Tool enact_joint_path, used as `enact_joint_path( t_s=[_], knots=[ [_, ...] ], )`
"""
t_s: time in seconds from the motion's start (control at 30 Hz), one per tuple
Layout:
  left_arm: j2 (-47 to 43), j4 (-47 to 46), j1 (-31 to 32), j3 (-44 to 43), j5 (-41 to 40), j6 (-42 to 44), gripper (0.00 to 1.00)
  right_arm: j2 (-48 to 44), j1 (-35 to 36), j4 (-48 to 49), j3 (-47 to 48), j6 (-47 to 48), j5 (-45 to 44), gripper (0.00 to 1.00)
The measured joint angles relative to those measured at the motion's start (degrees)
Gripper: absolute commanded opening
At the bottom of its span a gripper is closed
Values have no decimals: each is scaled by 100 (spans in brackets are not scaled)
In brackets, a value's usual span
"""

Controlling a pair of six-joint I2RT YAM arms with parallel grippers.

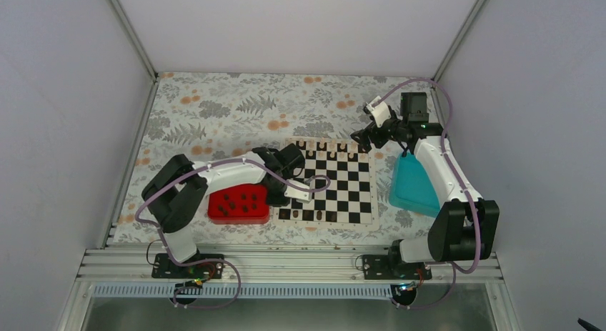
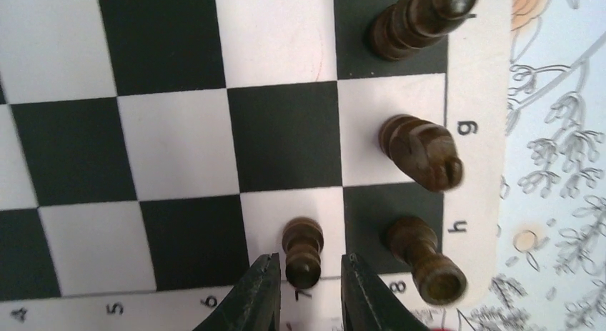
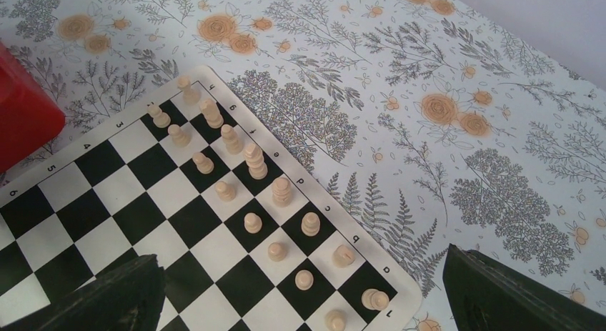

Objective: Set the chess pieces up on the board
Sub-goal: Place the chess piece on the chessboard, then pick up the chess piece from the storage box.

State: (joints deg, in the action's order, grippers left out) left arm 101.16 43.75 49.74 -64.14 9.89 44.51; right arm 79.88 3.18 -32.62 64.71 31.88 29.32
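The left wrist view looks down on the near corner of the board (image 2: 179, 145). A dark pawn (image 2: 303, 238) stands upright on a cream square. My left gripper (image 2: 309, 261) straddles it, slightly open, with a thin gap on each side of the pawn. Beside it in the edge row stand a dark rook (image 2: 421, 259), a knight (image 2: 421, 152) and one more dark piece (image 2: 421, 16). My right gripper (image 3: 304, 274) hangs wide open and empty above the board's far right corner (image 3: 143, 202). From above, the board (image 1: 343, 191) lies mid-table.
A red tray (image 1: 239, 216) with several dark pieces in it sits left of the board, under the left arm. Right of the board lies a teal tray (image 1: 413, 184). Pale pieces (image 3: 250, 163) fill two rows along the far edge.
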Motion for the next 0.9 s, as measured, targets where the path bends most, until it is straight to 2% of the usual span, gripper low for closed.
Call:
enact_joint_path(
  t_s=[0.23,0.4,0.57,0.73,0.9],
  knots=[
    [-811,710,-15,-487,-308,-7,27,0,-28,-7,0,0,7,100],
    [-1703,1003,-387,-557,-605,17,26,0,-31,-31,0,2,17,100],
    [-1945,1095,-955,48,-789,22,26,0,-33,-46,0,2,24,100],
    [-1950,1113,-1014,789,-785,-2,26,0,-33,-46,0,2,46,100],
    [-1947,870,-1062,1086,-726,-28,26,0,-33,-52,0,2,52,100]
  ],
)
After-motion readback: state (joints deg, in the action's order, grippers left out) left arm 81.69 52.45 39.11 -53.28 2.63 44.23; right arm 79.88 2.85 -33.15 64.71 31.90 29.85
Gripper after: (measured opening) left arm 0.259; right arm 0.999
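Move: Just under and between the left hand's parted fingers stands the pawn already set on the board, about 1 cm below the hand point. The pieces in the board-side half of the red box cluster some 11 cm to the hand's left, level with it fore and aft and about 2 cm lower. The box's near wall is about 5 cm left; the dark rook stands 3 cm back. From the right hand the box pieces lie about 32 cm left, 17 cm back and 18 cm below. Leaving the standing pawn, the left hand lifts about 11 cm while drifting 3 cm forward, then swings some 11 cm left over the box wall and comes down again about 8 cm, drawing back those 3 cm, to slow above the pieces in the red box. The wrist tips back outward on the way up, then mostly recovers, turning about 10 degrees counter-clockwise; the fingers stay a little open and empty. ##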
